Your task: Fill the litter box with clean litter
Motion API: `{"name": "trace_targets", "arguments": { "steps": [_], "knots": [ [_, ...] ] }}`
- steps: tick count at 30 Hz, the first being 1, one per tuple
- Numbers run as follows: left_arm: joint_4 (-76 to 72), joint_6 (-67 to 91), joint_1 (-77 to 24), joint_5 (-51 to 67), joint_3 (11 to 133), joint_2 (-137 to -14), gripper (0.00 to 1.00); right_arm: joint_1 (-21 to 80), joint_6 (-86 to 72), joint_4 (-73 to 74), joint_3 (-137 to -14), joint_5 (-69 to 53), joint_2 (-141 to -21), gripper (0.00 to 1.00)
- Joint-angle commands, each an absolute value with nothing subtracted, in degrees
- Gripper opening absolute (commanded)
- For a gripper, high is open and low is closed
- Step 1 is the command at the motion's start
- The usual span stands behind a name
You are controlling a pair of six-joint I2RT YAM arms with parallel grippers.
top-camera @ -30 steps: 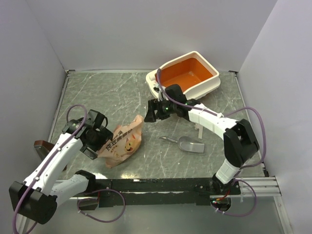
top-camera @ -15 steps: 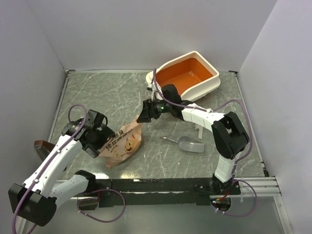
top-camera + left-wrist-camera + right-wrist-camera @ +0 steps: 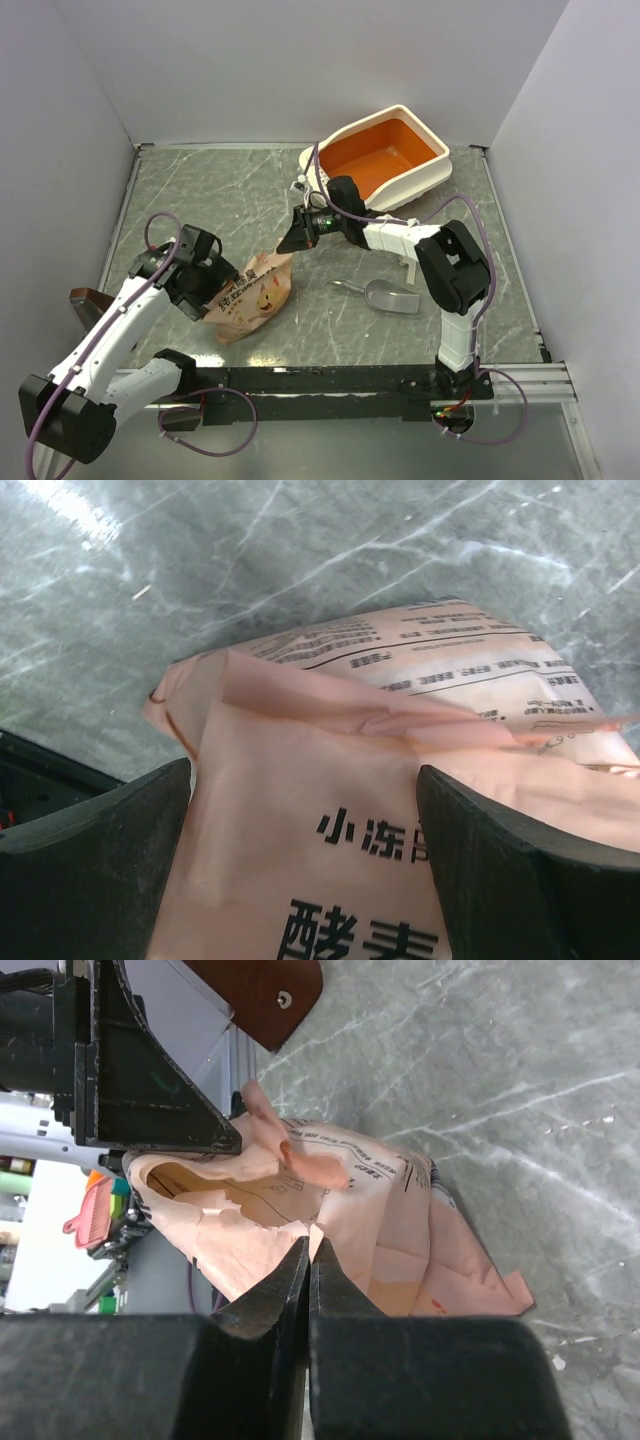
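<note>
The litter box (image 3: 421, 181), orange inside with a cream rim, stands at the back right and shows no clean litter. A pink-orange paper bag (image 3: 255, 296) lies on the table front left. My right gripper (image 3: 291, 243) reaches left to the bag's torn mouth. In the right wrist view it (image 3: 310, 1244) is shut on the ragged paper edge of the bag (image 3: 400, 1230). My left gripper (image 3: 205, 288) is open at the bag's other end. Its fingers (image 3: 120, 860) stand wide on either side of the bag (image 3: 380, 780). The litter inside the bag is hidden.
A small grey metal scoop (image 3: 385, 295) lies on the table right of the bag. A brown object (image 3: 85, 300) sits at the left table edge. White walls enclose the table on three sides.
My right gripper has moved left from near the litter box to the bag's mouth and shut on its torn edge. The left gripper stays open around the bag.
</note>
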State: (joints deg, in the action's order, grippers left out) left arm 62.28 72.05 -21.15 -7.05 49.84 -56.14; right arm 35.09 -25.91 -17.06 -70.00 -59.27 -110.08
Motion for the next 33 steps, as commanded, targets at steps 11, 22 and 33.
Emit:
{"name": "trace_targets", "arguments": {
  "steps": [11,22,33],
  "knots": [
    [54.8,57.1,-20.8,-18.1,69.1,-64.1,0.99,33.0,-26.0,-13.9,-73.9,-31.1,-99.8,0.00],
    [50.9,50.7,-20.3,-18.6,73.7,-67.1,0.99,30.5,-26.1,-22.1,-56.0,-13.9,-81.9,0.00],
    [47.6,54.7,-20.3,-10.7,63.5,-65.0,0.99,30.6,-25.4,-20.0,-43.7,-13.9,-72.8,0.40]
  ]
}}
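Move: The right hand already pinches the litter bag's raised top corner. The bag's middle lies about 8 cm to that hand's left, 9 cm back and 7 cm lower. The litter box is some 26 cm ahead and 23 cm to the right. The metal scoop is roughly 25 cm right and 9 cm back, on the table 13 cm below. From the left hand, wide open over the bag's other end, the bag's middle lies about 8 cm to the right, level fore and aft, and 6 cm lower. Keeping its pinch on the bag's corner, the right hand drags it about 14 cm to the right towards the litter box's near side. It first swings 6 cm forward, then gives back part of that, turning some 45 degrees clockwise before the fingers start to part. The left hand, still wide open, goes about 10 cm forward and rises off the bag's left end, sinking a little at the finish. ##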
